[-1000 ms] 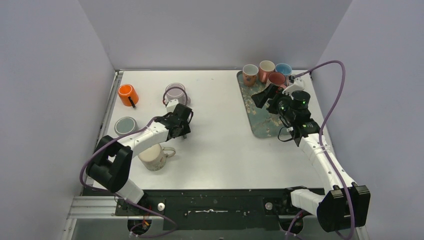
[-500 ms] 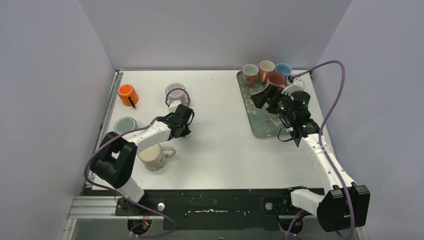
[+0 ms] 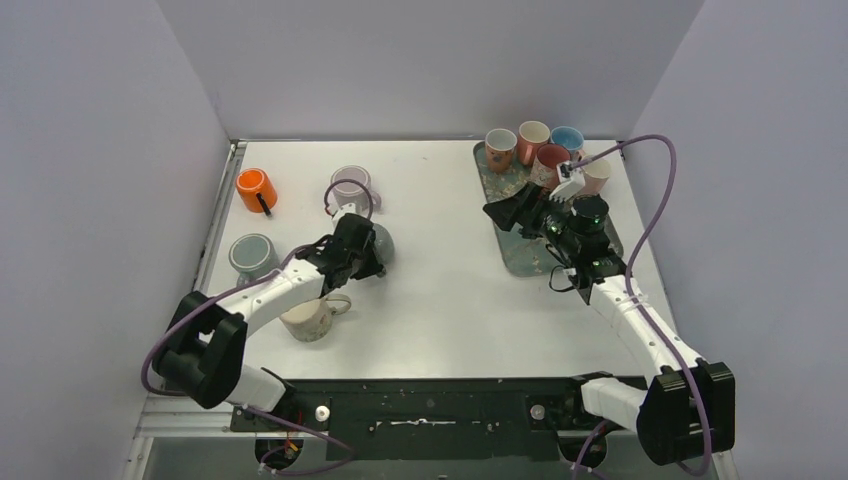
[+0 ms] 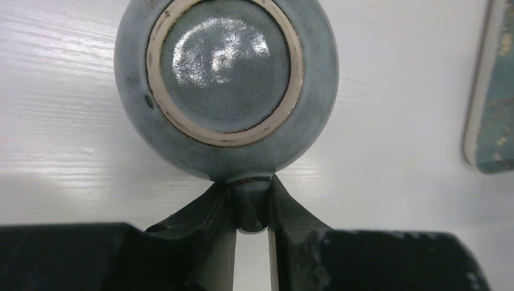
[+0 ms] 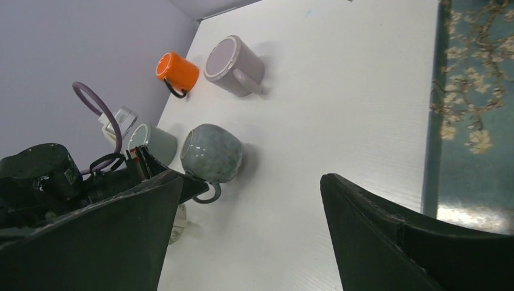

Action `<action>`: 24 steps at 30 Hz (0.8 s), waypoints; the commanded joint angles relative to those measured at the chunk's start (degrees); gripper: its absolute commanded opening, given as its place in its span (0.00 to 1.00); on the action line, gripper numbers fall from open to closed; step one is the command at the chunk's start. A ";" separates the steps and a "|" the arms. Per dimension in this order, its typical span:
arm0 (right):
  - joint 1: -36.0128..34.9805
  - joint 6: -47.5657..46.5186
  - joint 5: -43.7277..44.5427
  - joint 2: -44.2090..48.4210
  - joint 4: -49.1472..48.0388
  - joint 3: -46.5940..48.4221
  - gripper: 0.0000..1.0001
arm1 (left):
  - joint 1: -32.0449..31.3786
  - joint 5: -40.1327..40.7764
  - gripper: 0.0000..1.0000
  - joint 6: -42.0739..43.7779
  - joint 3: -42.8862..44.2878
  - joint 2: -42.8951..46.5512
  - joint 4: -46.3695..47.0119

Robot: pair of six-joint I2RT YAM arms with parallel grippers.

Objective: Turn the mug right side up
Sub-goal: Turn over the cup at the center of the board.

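Observation:
The mug (image 3: 381,240) is round and blue-grey and stands upside down on the white table, its ringed base facing up (image 4: 224,66). My left gripper (image 4: 251,212) is shut on its handle, pinching it from the near side, and in the top view the gripper (image 3: 364,262) sits just left of the mug. In the right wrist view the mug (image 5: 213,153) lies off to the left on the table. My right gripper (image 5: 251,182) is open and holds nothing; it hangs over the tray's left edge (image 3: 510,210).
A patterned tray (image 3: 520,255) at the right holds several upright mugs (image 3: 535,145). An orange mug (image 3: 256,190) stands upside down at the far left. A lilac mug (image 3: 350,185), a grey upside-down mug (image 3: 250,255) and a cream mug (image 3: 310,315) surround the left arm.
My left gripper has shut on the mug's handle and drawn back toward me, uncovering the mug. The right arm has swung left, off the tray's mugs, with its jaws narrowing slightly.

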State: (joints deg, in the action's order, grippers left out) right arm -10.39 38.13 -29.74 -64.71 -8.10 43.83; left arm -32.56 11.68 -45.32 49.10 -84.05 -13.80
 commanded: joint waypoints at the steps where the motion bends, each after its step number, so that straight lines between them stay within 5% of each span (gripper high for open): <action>1: -3.10 3.22 -3.47 -0.06 -9.45 -2.97 0.85 | 0.04 -5.48 0.00 -1.80 -1.39 8.08 17.88; 12: -12.02 16.35 -5.69 -2.74 -31.88 -12.22 0.52 | -0.21 -18.16 0.00 -5.99 -7.11 14.53 37.88; 19: -14.59 26.18 -12.95 -8.53 -48.31 -12.52 0.44 | -0.97 -24.79 0.00 -5.82 -9.51 17.47 48.10; 24: -15.04 26.56 -15.52 -9.19 -48.57 -11.32 0.42 | -1.28 -29.76 0.00 -4.67 -11.19 19.18 54.05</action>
State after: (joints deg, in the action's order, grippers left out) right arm -24.91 62.43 -41.91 -74.00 -48.23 31.27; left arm -33.43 -11.94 -50.89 37.21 -69.04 22.41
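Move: The grey mug hangs upside down with its handle already in the left fingers, its body about 6 cm ahead of that hand and roughly 1 cm above it; the open right gripper waits some 27 cm to that hand's right, 2 cm back and 17 cm higher. The lavender mug stands about 21 cm ahead and 5 cm left of the left hand, the cream mug 10 cm back and 15 cm left. From the right hand the grey mug is 27 cm left, 4 cm ahead and 16 cm down. The left hand keeps its pinch on the handle and lifts the grey mug about 14 cm while carrying it to the right towards the right gripper, its fingers tipping up, its left side rolling down and the hand turning clockwise, some 45 degrees in all. The right hand comes left and back to meet it, dipping about 4 cm and then rising to its old height, rolling left side up and turning counter-clockwise as its empty fingers close to about half open, still short of the mug. ##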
